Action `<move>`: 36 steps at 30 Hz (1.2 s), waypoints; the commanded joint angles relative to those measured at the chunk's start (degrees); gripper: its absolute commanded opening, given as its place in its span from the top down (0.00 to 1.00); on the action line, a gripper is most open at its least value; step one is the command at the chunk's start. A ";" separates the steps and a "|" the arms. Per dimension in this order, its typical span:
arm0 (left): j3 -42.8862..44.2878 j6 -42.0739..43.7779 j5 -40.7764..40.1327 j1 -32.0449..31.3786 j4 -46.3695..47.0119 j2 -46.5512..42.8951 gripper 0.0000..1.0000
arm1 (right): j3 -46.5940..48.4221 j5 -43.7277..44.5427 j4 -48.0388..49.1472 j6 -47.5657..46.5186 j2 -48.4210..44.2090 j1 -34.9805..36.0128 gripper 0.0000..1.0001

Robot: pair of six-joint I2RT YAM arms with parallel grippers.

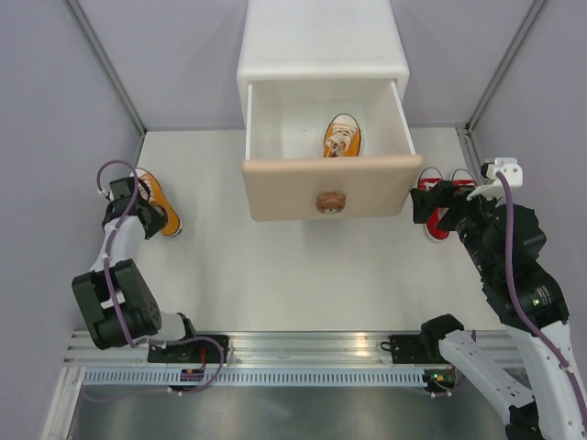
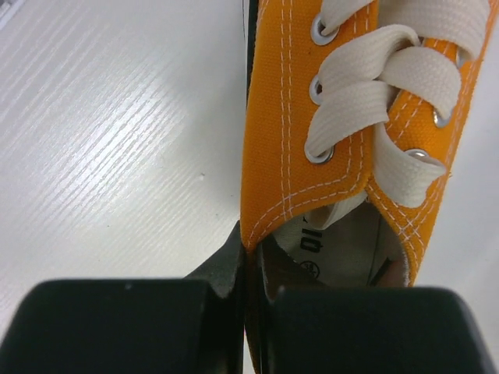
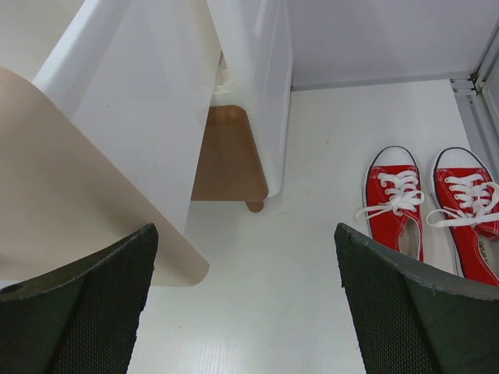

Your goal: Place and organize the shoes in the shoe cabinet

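Observation:
The shoe cabinet point(image 1: 321, 46) stands at the back with its upper drawer point(image 1: 332, 188) pulled out; one orange shoe point(image 1: 341, 136) lies inside. A second orange shoe point(image 1: 161, 203) is being lifted off the table at the left. My left gripper point(image 1: 138, 209) is shut on it. In the left wrist view the jaws point(image 2: 251, 249) pinch the orange shoe's point(image 2: 281, 117) side wall at the collar, one finger inside, one outside. A pair of red shoes point(image 1: 429, 176) point(image 3: 394, 206) stands right of the drawer. My right gripper point(image 1: 429, 203) point(image 3: 245, 234) hovers open just before them, holding nothing.
The drawer's beige front point(image 3: 62, 195) juts toward the arms, close to my right gripper's left finger. Below it show the brown lower front point(image 3: 226, 156) and a short leg point(image 3: 253, 206). Grey walls close in both sides of the white table point(image 1: 293, 284).

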 commanded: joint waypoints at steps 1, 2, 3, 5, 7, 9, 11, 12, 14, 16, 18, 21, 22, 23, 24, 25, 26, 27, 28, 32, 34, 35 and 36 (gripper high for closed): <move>3.59 0.38 1.50 -0.43 2.24 -5.31 0.98 | 0.50 -1.20 1.93 0.44 0.56 0.32 0.02; 4.12 0.03 1.77 -0.52 0.84 -6.45 0.98 | 0.50 -1.29 1.93 0.44 0.56 0.40 0.02; 5.08 -0.06 2.03 -0.69 0.13 -6.98 0.98 | 0.58 -1.38 1.93 0.53 0.56 0.40 0.02; 6.14 -0.41 2.38 -1.22 -1.79 -8.21 0.98 | 1.11 -1.47 1.66 0.71 0.56 0.40 0.02; 8.16 -0.59 2.38 -2.18 -3.21 -10.23 0.98 | 1.55 -1.47 1.31 0.62 0.48 0.32 0.02; 10.53 -0.94 2.38 -3.24 -5.23 -12.42 0.98 | 1.82 -1.30 1.14 0.62 0.39 0.32 0.02; 12.29 -1.12 1.95 -5.34 -6.37 -13.75 0.98 | 2.25 -1.47 1.05 0.71 0.30 0.32 0.02; 14.30 -1.12 1.51 -7.18 -7.77 -14.97 0.98 | 2.43 -1.47 0.96 0.71 0.30 0.40 0.02; 16.51 -1.12 0.19 -8.94 -9.01 -15.86 0.98 | 2.69 -1.73 0.61 0.88 0.21 0.40 0.02; 20.02 -0.94 -1.04 -11.75 -11.12 -16.91 0.98 | 3.04 -1.73 0.26 0.97 0.04 0.32 0.02; 24.05 -0.50 -2.01 -13.78 -12.44 -17.27 0.98 | 3.13 -1.82 -0.01 1.23 -0.14 0.32 0.02; 30.20 0.46 -3.41 -18.17 -15.34 -17.36 0.98 | 3.22 -2.00 -0.18 1.41 -0.49 0.32 0.02; 31.71 1.16 -3.59 -18.97 -16.47 -17.36 0.98 | 3.22 -2.00 -0.27 1.50 -0.58 0.32 0.02; 33.20 1.43 -3.59 -19.76 -16.75 -17.45 0.98 | 3.31 -2.08 -0.36 1.50 -0.67 0.32 0.02; 36.00 1.61 -3.68 -19.94 -17.27 -17.36 0.98 | 3.31 -2.17 -0.27 1.50 -0.75 0.32 0.02; 37.34 1.96 -3.59 -22.81 -17.62 -17.27 0.98 | 3.31 -2.17 -0.36 1.58 -0.84 0.40 0.02; 38.65 2.22 -3.51 -23.62 -18.15 -17.01 0.98 | 3.31 -2.17 -0.36 1.59 -0.93 0.40 0.02; 41.28 2.49 -3.24 -25.46 -18.50 -16.83 0.98 | 3.31 -2.17 -0.36 1.59 -1.02 0.32 0.02; 42.70 3.27 -2.55 -26.35 -18.85 -16.48 0.98 | 3.31 -2.17 -0.45 1.67 -1.02 0.32 0.02; 48.41 5.03 -1.22 -30.13 -19.56 -15.69 0.98 | 3.05 -2.17 -0.54 1.94 -1.37 0.32 0.02; 51.66 6.08 0.79 -30.93 -19.65 -15.08 0.98 | 2.96 -2.17 -0.54 1.94 -1.55 0.32 0.02; 52.98 6.27 1.50 -31.19 -19.65 -14.73 0.98 | 2.96 -2.17 -0.54 2.02 -1.55 0.32 0.02; 55.69 6.53 2.03 -31.54 -19.65 -14.37 0.98 | 2.87 -2.17 -0.54 1.94 -1.63 0.32 0.02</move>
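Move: My left hand already pinches the rim of the second orange shoe. The open drawer it is bound for has its middle about 46 cm to the right, nearly level fore and aft, some 24 cm higher. The drawer front lies 46 cm right and 9 cm nearer me; the first orange shoe inside is roughly 49 cm right, 6 cm farther out. From my right hand the drawer's middle is about 20 cm left and 10 cm ahead, slightly lower. I keep my left fingers shut on the shoe's rim and lift it fast, about 36 cm, at first nearly straight up, then also swinging roughly 17 cm to the right towards the open drawer. On the way my wrist tips the fingers up from pointing steeply down, some 40 degrees, and turns about 30 degrees clockwise. ##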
